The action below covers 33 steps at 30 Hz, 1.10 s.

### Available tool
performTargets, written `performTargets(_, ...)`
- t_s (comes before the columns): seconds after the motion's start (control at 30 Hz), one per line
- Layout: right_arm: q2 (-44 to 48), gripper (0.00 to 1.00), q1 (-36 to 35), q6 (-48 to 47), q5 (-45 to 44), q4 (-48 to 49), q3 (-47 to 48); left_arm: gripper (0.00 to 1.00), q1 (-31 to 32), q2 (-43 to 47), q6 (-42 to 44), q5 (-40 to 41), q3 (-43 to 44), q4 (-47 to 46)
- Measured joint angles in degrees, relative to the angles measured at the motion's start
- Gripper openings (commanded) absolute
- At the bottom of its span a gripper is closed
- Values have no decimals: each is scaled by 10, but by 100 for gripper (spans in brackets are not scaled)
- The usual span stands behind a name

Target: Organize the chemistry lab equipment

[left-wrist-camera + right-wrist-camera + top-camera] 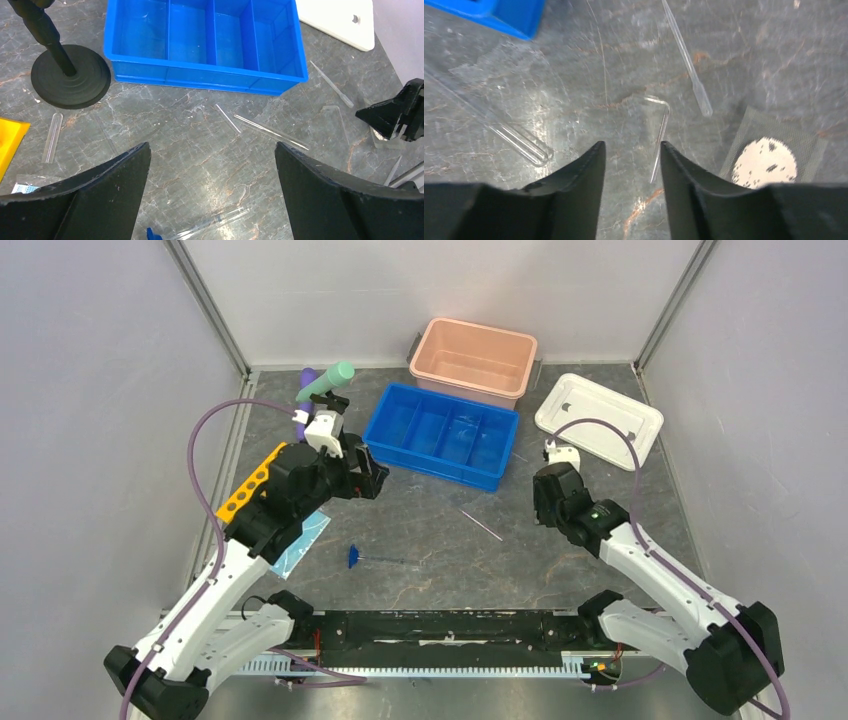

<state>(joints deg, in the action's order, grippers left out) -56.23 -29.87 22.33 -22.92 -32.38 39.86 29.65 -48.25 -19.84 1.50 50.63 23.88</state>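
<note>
My right gripper [632, 147] is low over the table, its jaws partly closed but still apart. The end of a bent glass tube [660, 137] lies between them, close to the right finger [684, 175]. A clear test tube [519, 137] lies to its left and a thin pipette [686, 60] ahead. My left gripper [211, 150] hangs wide open and empty above bare table near the blue tray. The yellow holed rack [255, 480], light-blue mask [300, 540], blue-based measuring cylinder and thin rod [481, 524] lie on the table. The black clamp stand [70, 75] holds mint-green [328, 380] and purple [307, 375] tubes.
The blue divided tray [440, 435] sits mid-table with the pink bin [475, 360] behind it and the white lid [598, 418] at the right. A wire gauze square [769, 155] lies just right of my right gripper. Glass rods [270, 131] lie in front of the tray.
</note>
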Motion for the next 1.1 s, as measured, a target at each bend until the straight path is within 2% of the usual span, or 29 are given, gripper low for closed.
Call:
performTargets(0.17,-26,35,5,30,-13,-17,-17,100,0,11,0,1,-5,1)
performTargets(0.47,-43,28,75,48,5,-14,-56,100,0,34,0,12,-10,-2)
performTargets(0.73,-47,26,120,46,48,8,-89,100,0,34,0,12,-13,-2)
performTargets(1.1,-55,25,132,44,78,33,-106,100,0,34,0,12,-13,-2)
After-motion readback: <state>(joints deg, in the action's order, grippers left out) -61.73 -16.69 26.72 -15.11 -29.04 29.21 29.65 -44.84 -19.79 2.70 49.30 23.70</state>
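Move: The bent glass tube lies under the right hand, about 4 cm to its right, 1 cm ahead and some 10 cm below. On the table around it, counted from the hand, the glass dropper lies about 12 cm ahead and 6 cm right, the wire gauze 16 cm right and 3 cm back, and the long glass tube 13 cm left and 3 cm ahead. From the left hand the bent tube is roughly 40 cm right, level ahead, 24 cm down. The right hand sinks about 8 cm towards the bent glass tube, drifting right by 4 to 5 cm and back by 3 cm, so that its fingertips come close over the near end of the tube's long leg. On the way the fingers tip some 15 degrees steeper towards the table, the hand turns a little clockwise to line up with that leg, and the half-open gripper narrows to about a quarter open, with no touch to be seen yet. ##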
